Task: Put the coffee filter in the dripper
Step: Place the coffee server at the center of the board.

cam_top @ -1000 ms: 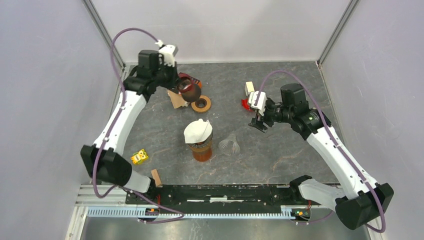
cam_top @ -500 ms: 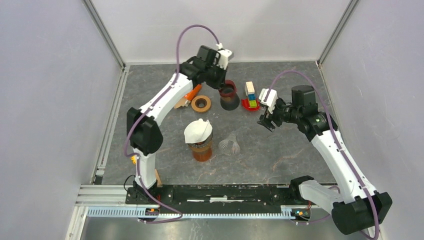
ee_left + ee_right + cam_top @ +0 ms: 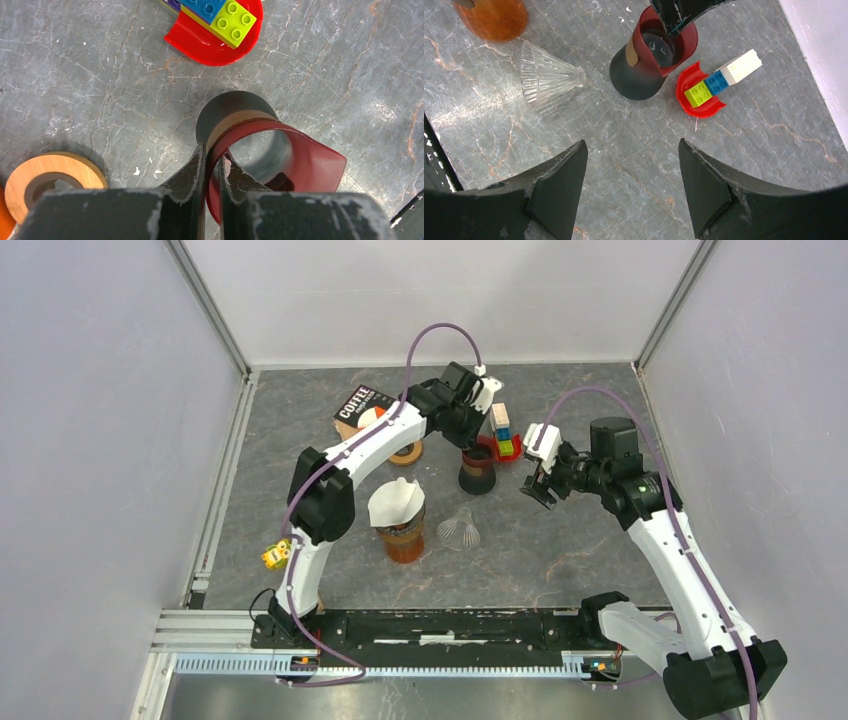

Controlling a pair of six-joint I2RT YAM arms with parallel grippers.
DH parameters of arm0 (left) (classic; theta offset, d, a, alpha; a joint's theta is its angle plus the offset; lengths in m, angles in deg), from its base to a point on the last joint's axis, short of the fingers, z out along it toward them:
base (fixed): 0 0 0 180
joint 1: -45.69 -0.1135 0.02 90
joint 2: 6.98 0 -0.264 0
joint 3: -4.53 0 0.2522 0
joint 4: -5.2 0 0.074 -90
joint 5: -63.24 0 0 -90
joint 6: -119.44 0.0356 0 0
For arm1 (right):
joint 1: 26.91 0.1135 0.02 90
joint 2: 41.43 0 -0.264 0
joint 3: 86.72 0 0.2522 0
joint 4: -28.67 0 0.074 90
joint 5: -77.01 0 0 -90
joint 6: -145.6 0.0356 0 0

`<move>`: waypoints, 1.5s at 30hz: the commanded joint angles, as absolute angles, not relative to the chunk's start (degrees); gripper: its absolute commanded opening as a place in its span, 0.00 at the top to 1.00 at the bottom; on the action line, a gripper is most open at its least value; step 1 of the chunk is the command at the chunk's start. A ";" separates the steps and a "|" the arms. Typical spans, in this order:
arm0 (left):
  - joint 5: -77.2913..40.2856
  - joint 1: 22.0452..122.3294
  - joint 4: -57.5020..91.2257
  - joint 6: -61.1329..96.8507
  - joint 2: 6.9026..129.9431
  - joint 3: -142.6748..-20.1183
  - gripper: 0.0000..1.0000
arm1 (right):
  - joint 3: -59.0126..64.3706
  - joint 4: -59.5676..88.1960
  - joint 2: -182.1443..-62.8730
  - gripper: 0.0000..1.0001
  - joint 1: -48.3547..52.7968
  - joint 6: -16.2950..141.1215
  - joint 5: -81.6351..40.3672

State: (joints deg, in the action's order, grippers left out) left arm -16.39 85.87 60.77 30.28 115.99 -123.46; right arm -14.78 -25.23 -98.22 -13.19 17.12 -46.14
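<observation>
The white coffee filter (image 3: 396, 500) rests on top of an orange cup (image 3: 404, 538) in the middle of the table. To its right the clear ribbed dripper (image 3: 458, 530) (image 3: 549, 77) lies on its side. My left gripper (image 3: 470, 436) (image 3: 212, 152) is shut on the rim of a red-and-black vessel (image 3: 478, 470) (image 3: 300, 165) (image 3: 649, 60), one finger inside and one outside. The vessel stands upright just behind the dripper. My right gripper (image 3: 535, 488) (image 3: 633, 150) hangs open over bare table to the right of the vessel, holding nothing.
A red plate with stacked toy bricks (image 3: 500, 435) (image 3: 220, 20) (image 3: 709, 87) sits right behind the vessel. A wooden ring (image 3: 405, 452) (image 3: 50, 175) and a coffee box (image 3: 358, 405) lie at the back left. A yellow toy (image 3: 277, 555) sits near the left arm's base.
My left arm has carried the red-and-black vessel from the back left to the middle, beside the brick plate. The right gripper has drifted slightly right, still open.
</observation>
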 commanded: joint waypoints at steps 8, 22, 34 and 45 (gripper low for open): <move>-18.49 87.34 58.86 34.14 117.82 -126.30 0.93 | -16.16 -24.93 -96.65 0.26 -13.47 16.53 -48.12; -20.47 87.62 59.81 35.87 114.09 -126.12 0.50 | -16.75 -24.29 -95.94 0.26 -13.46 17.19 -49.52; -20.10 75.92 59.68 31.96 102.35 -124.19 0.22 | -17.58 -23.13 -95.14 0.25 -13.46 17.10 -50.13; -18.36 68.39 58.59 37.22 107.01 -116.10 0.25 | -20.79 -21.30 -94.48 0.26 -13.52 15.41 -50.68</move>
State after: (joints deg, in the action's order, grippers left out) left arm -20.59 67.07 59.89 33.45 104.04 -119.86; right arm -18.45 -24.07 -95.75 -13.21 16.64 -49.20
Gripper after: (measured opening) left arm 0.749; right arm 0.745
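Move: My left hand still holds the coffee server by its rim, a couple of centimetres above its spot: its middle is about 4 cm back, 2 cm right and 6 cm below. The red tray with blocks lies 4 cm ahead and 9 cm right, the wooden ring 4 cm ahead and 13 cm left, the clear cone 14 cm back and 1 cm left. From my right hand the server is roughly 10 cm ahead, 16 cm left and 15 cm below. With my left hand I lower the server some 2 cm almost straight down onto the board, hold there and open my fingers to let go of its rim. Then I lift clear and swing left and forward, about 17 cm left and 9 cm ahead, towards the coffee box, turning some 20 degrees counter-clockwise, rising about 14 cm, then sinking a little at the end. ##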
